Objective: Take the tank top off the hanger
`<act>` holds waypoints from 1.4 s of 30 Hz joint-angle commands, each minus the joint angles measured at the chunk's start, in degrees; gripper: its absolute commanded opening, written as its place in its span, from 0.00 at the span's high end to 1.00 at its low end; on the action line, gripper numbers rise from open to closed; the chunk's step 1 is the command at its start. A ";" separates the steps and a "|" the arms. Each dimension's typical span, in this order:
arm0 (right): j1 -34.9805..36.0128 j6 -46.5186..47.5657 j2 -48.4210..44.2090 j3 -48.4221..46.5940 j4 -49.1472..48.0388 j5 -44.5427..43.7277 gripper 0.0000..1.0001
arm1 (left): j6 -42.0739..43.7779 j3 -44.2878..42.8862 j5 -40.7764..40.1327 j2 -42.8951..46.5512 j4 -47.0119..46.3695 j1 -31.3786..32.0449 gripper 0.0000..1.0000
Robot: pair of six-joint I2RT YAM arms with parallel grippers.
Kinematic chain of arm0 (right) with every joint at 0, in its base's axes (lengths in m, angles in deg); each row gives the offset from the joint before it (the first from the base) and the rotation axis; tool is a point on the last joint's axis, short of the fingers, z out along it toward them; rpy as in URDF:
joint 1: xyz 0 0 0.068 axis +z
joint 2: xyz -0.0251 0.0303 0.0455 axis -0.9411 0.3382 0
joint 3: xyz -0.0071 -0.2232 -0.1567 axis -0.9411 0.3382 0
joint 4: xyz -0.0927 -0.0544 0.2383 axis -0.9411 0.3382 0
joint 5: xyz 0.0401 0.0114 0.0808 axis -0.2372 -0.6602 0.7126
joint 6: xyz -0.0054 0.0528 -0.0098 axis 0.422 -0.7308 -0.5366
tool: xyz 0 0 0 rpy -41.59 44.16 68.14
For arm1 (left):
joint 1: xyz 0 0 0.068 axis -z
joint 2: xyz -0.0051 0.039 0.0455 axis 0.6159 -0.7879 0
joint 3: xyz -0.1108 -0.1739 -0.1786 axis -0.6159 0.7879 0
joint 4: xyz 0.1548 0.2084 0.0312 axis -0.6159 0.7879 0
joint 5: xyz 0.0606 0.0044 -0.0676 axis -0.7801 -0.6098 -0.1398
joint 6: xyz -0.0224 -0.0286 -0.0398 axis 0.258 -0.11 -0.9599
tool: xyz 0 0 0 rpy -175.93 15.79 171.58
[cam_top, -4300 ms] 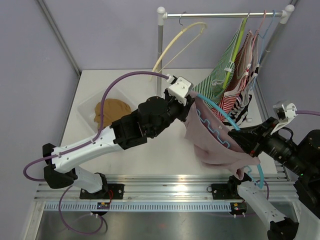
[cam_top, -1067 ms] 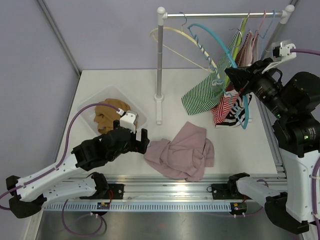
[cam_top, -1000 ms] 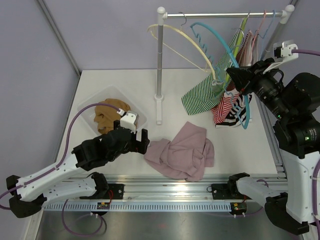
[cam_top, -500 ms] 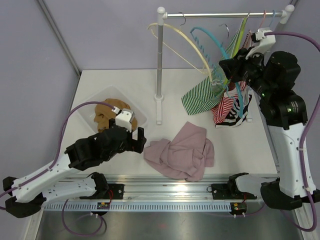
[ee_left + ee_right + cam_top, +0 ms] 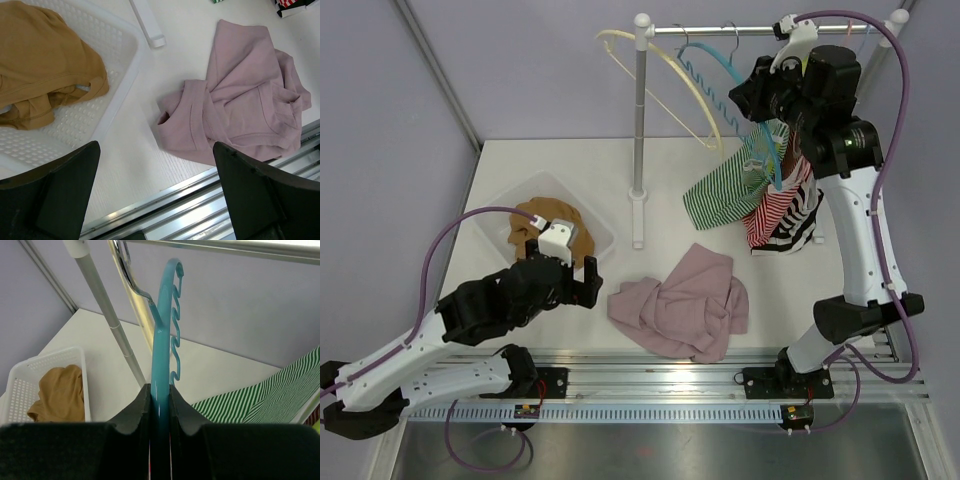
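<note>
The pink tank top lies crumpled on the table near the front edge, also seen in the left wrist view. It is off the blue hanger, which is bare. My right gripper is high up by the rack rail. In its own view the right gripper is shut on the blue hanger's arm, and the hanger's metal hook reaches up by the rail. My left gripper hovers just left of the tank top, open and empty.
A white basket holding a brown garment stands at the left. A bare cream hanger and striped garments hang on the rack. The rack's pole rises mid-table. A metal track edges the table front.
The right arm has carried the blue hanger up and left to the rail. The left gripper has let go of the tank top and drawn back to the left. The cream hanger has swung left.
</note>
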 commanded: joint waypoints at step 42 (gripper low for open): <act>-0.29 -3.91 5.69 -9.66 -5.96 1.71 0.16 | 0.89 2.93 5.71 -9.15 -19.61 3.69 0.01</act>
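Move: My right hand already grips the blue hanger. The spot on the rail for its hook is about 15 cm ahead, 6 cm left and 8 cm above. The cream hanger's hook sits on the rail some 6 cm left of that spot. The green-striped top hangs about 10 cm ahead, 3 cm right and 20 cm below. From my left hand the pink tank top lies around 22 cm right, 5 cm ahead, 23 cm below. With my right hand I carry the pinched blue hanger about 9 cm forward and a little left towards the rail, then lower it some 4 cm to set the hook over. I open the fingers wide around it and draw back about 3 cm, rising 4 cm. Late on, my open left hand starts right, about 5 cm, towards the pink tank top. ##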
